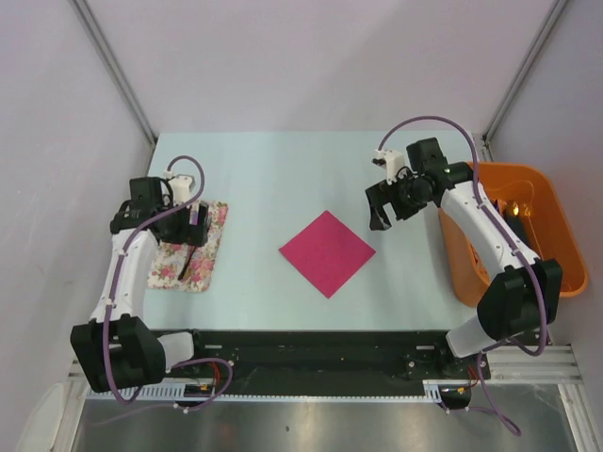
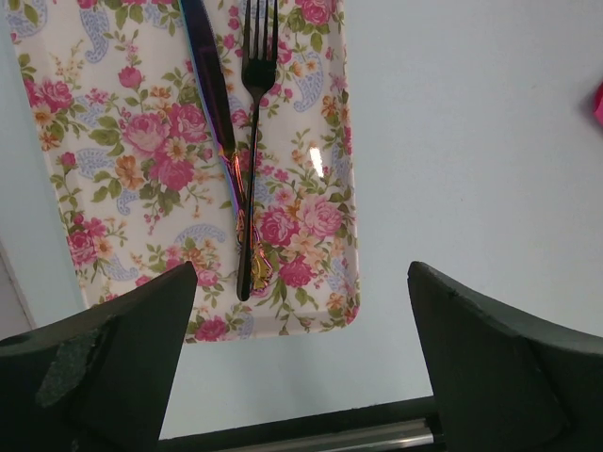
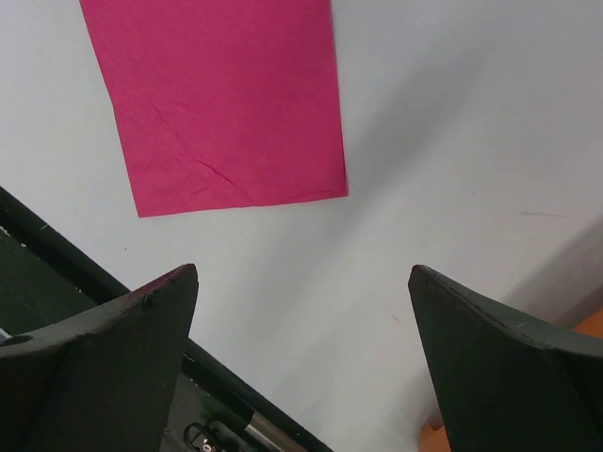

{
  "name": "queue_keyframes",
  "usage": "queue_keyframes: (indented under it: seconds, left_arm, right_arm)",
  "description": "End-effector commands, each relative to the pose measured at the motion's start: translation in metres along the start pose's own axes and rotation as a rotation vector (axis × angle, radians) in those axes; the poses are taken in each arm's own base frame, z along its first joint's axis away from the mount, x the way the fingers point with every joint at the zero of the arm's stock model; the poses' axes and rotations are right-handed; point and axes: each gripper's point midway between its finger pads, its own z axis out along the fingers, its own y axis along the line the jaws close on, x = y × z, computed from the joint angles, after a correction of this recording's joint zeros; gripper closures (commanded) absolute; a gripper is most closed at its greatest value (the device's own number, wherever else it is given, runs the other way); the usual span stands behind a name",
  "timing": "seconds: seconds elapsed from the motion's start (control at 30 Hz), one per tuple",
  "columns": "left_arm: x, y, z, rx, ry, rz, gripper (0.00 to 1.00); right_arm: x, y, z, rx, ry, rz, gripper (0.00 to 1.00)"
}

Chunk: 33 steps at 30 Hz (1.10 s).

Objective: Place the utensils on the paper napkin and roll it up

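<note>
The utensils, a dark iridescent knife (image 2: 215, 104) and a dark fork (image 2: 256, 113), lie side by side on a floral mat (image 2: 141, 188) at the table's left; from above they show as a dark streak (image 1: 191, 258). The magenta paper napkin (image 1: 327, 252) lies flat at mid-table, turned like a diamond, and fills the upper part of the right wrist view (image 3: 226, 104). My left gripper (image 1: 187, 229) hangs open above the mat, with nothing between its fingers (image 2: 301, 273). My right gripper (image 1: 382, 213) is open and empty above bare table, right of and beyond the napkin (image 3: 301, 273).
An orange tub (image 1: 556, 235) with dark items inside stands at the table's right edge beside the right arm. A black rail (image 1: 311, 344) runs along the near edge. Grey walls close in the back and both sides.
</note>
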Motion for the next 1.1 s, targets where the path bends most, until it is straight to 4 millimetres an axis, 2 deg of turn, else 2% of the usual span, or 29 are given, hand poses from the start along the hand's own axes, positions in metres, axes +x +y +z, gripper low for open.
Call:
queue_keyframes:
  seconds: [0.0, 0.17, 0.27, 0.3, 0.33, 0.4, 0.43, 0.53, 0.63, 0.73, 0.83, 0.9, 1.07]
  left_arm:
    - [-0.019, 0.005, 0.003, 0.016, -0.052, 0.083, 0.01]
    - [-0.018, 0.008, 0.017, 0.082, 0.019, 0.103, 0.01]
    - [-0.016, 0.020, 0.031, 0.064, 0.064, 0.103, 0.04]
    - [-0.012, 0.022, 0.040, 0.076, 0.095, 0.104, 0.08]
    - [-0.012, 0.024, 0.043, 0.077, 0.106, 0.111, 0.18]
    - [-0.011, 0.026, 0.050, 0.088, 0.129, 0.119, 0.26]
    - [-0.007, 0.029, 0.057, 0.087, 0.156, 0.114, 0.34]
    - [-0.015, 0.036, 0.071, 0.071, 0.161, 0.079, 0.45]
    - [-0.035, 0.052, 0.079, 0.002, 0.141, 0.039, 0.53]
    - [-0.038, 0.065, 0.094, -0.040, 0.168, 0.018, 0.60]
    - [-0.032, 0.071, 0.106, -0.057, 0.218, 0.013, 0.69]
    - [-0.024, 0.075, 0.110, -0.074, 0.244, 0.023, 0.69]
    - [-0.003, 0.071, 0.110, -0.073, 0.288, 0.026, 0.70]
  right_arm:
    - [-0.013, 0.002, 0.003, -0.023, -0.014, -0.025, 0.00]
    - [-0.014, 0.002, 0.006, -0.033, -0.004, -0.026, 0.00]
    - [-0.009, 0.003, 0.009, -0.031, 0.014, -0.025, 0.00]
    - [-0.009, 0.002, 0.010, -0.029, 0.012, -0.026, 0.00]
    - [-0.007, 0.002, 0.010, -0.028, 0.015, -0.025, 0.00]
    - [-0.006, 0.002, 0.010, -0.026, 0.018, -0.026, 0.00]
    - [-0.006, 0.001, 0.010, -0.023, 0.017, -0.026, 0.00]
    - [-0.005, 0.001, 0.012, -0.023, 0.023, -0.024, 0.00]
    - [-0.005, 0.000, 0.013, -0.021, 0.028, -0.021, 0.00]
    - [-0.004, -0.003, 0.016, -0.013, 0.036, -0.017, 0.00]
    - [-0.004, -0.006, 0.017, -0.004, 0.041, -0.015, 0.00]
    - [-0.002, -0.009, 0.018, 0.003, 0.046, -0.010, 0.00]
    - [0.000, -0.013, 0.021, 0.009, 0.055, 0.007, 0.00]
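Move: The knife lies on the flowered tray, its middle about 7 cm ahead of the left hand, 4 cm to its left and some 12 cm below. The fork's middle is about 3 cm ahead and 2 cm left of that hand, its handle crossing the knife's; the tray's middle is about 5 cm ahead and 5 cm left. From the right hand the knife is some 46 cm left, 5 cm ahead and 16 cm below. Heading for the knife, the left hand swoops down and forward, about 9 cm each way, drifting some 5 cm left past the fork's neck as the wrist tips about 15 degrees steeper. The wide-open fingers narrow to roughly a third and end low over the knife where blade meets handle; a touch can't be seen. The right hand, open, sinks about 2 cm. ##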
